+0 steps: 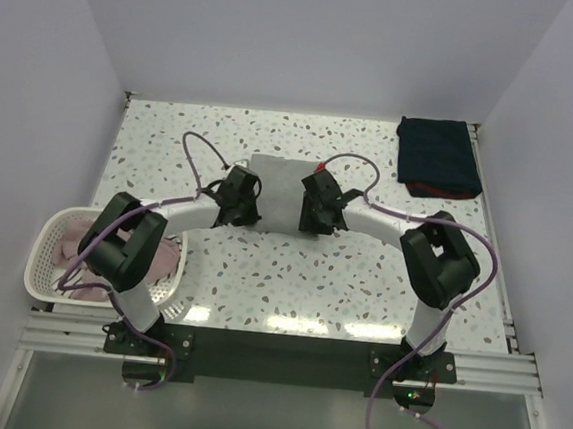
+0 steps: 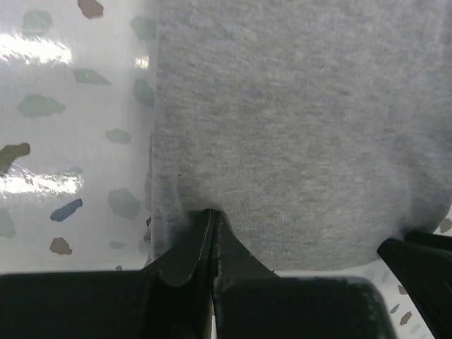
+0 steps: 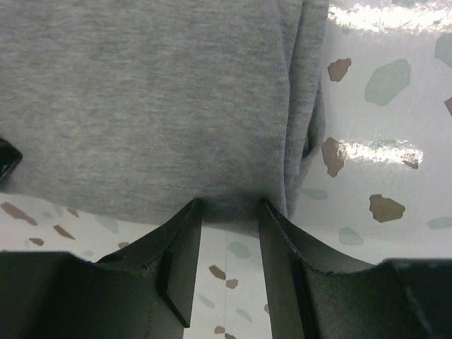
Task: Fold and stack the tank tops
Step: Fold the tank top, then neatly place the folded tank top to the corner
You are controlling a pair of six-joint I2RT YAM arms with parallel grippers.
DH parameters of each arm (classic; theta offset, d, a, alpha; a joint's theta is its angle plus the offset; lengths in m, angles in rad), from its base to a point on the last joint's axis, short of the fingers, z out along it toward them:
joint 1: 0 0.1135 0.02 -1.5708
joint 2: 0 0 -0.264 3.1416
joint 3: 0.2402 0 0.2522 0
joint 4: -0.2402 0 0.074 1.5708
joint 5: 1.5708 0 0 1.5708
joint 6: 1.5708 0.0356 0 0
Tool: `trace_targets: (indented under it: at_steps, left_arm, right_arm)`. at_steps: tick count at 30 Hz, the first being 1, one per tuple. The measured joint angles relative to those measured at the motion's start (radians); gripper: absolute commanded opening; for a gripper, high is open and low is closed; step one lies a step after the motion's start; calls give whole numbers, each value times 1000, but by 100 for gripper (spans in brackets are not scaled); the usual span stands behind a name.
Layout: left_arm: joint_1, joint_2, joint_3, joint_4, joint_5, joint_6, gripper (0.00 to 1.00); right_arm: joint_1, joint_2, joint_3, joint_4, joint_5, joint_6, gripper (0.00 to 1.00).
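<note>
A plain grey tank top [image 1: 281,184] lies flat in the middle of the table. My left gripper [image 1: 247,209] is at its near left corner. In the left wrist view its jaws [image 2: 212,213] are pressed together on the puckered near edge of the grey cloth [image 2: 296,127]. My right gripper [image 1: 311,217] is at the near right corner. Its jaws [image 3: 229,205] stand apart, with the grey hem [image 3: 155,106] lying between the tips. A folded navy tank top with a red edge [image 1: 437,157] rests at the back right. Pale pink tank tops [image 1: 167,259] lie in the basket.
A white slotted basket [image 1: 40,253] stands at the near left beside the left arm's base. The speckled tabletop [image 1: 291,275] shows in front of the grey top. White walls close in the table on three sides.
</note>
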Motion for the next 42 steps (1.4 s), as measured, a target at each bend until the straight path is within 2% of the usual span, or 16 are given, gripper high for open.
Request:
trace_targets:
  at_steps: [5,9,13,15,18,19,21,23,25,28,33,38,42]
  left_arm:
    - [-47,11,-29,22,-23,-8,0]
    - [-104,7,-58,65,-43,-61,0]
    - [-202,-2,-91,121,-48,-145,0]
    - [-266,14,-82,147,-32,-183,3]
    - [-330,89,5,154,16,-206,15]
    - [-340,116,46,153,34,-210,22]
    - [-344,148,111,149,50,-204,31]
    - [-339,152,162,143,53,-190,33]
    - [-327,136,193,141,53,-174,33]
    - [-294,85,194,120,57,-160,34]
    - [-214,-63,120,64,78,-152,34]
    - [-160,-249,46,-9,90,-117,36]
    - [-137,-376,2,-28,113,-85,36]
  right_arm:
    - [-28,42,1,10,-4,13,42]
    - [-97,69,38,3,-18,8,43]
    - [-182,166,186,-40,-12,-27,49]
    - [-207,237,303,-71,2,-53,55]
    - [-223,320,471,-120,26,-90,65]
    - [-224,333,516,-135,39,-101,67]
    - [-229,333,568,-162,64,-117,72]
    - [-234,311,579,-168,84,-129,74]
    - [-240,249,534,-175,100,-134,75]
    - [-251,102,368,-163,103,-131,75]
    - [-261,-100,54,-58,-9,-109,72]
    - [-257,-130,-172,92,-146,-85,74]
    - [-256,-133,-254,214,-217,-57,75]
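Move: The folded grey tank top lies flat under both hands, which are at its near corners. Its middle is about 8 cm ahead and 6 cm to the right of the left gripper, some 2 cm lower. From the right gripper, which is about 13 cm to the right of the left one, its middle lies roughly 9 cm ahead and 7 cm to the left, and the dark folded stack about 24 cm ahead and 29 cm to the right. Sweep the left gripper's shut tips low over the grey cloth, back about 7 cm and right some 17 cm, opening partway late in the sweep, then lift it clear by about 15 cm, swinging back left. Meanwhile run the right gripper forward about 16 cm along the right edge, raise it, bring it back and lower it astride that edge, fingers opened wider. ##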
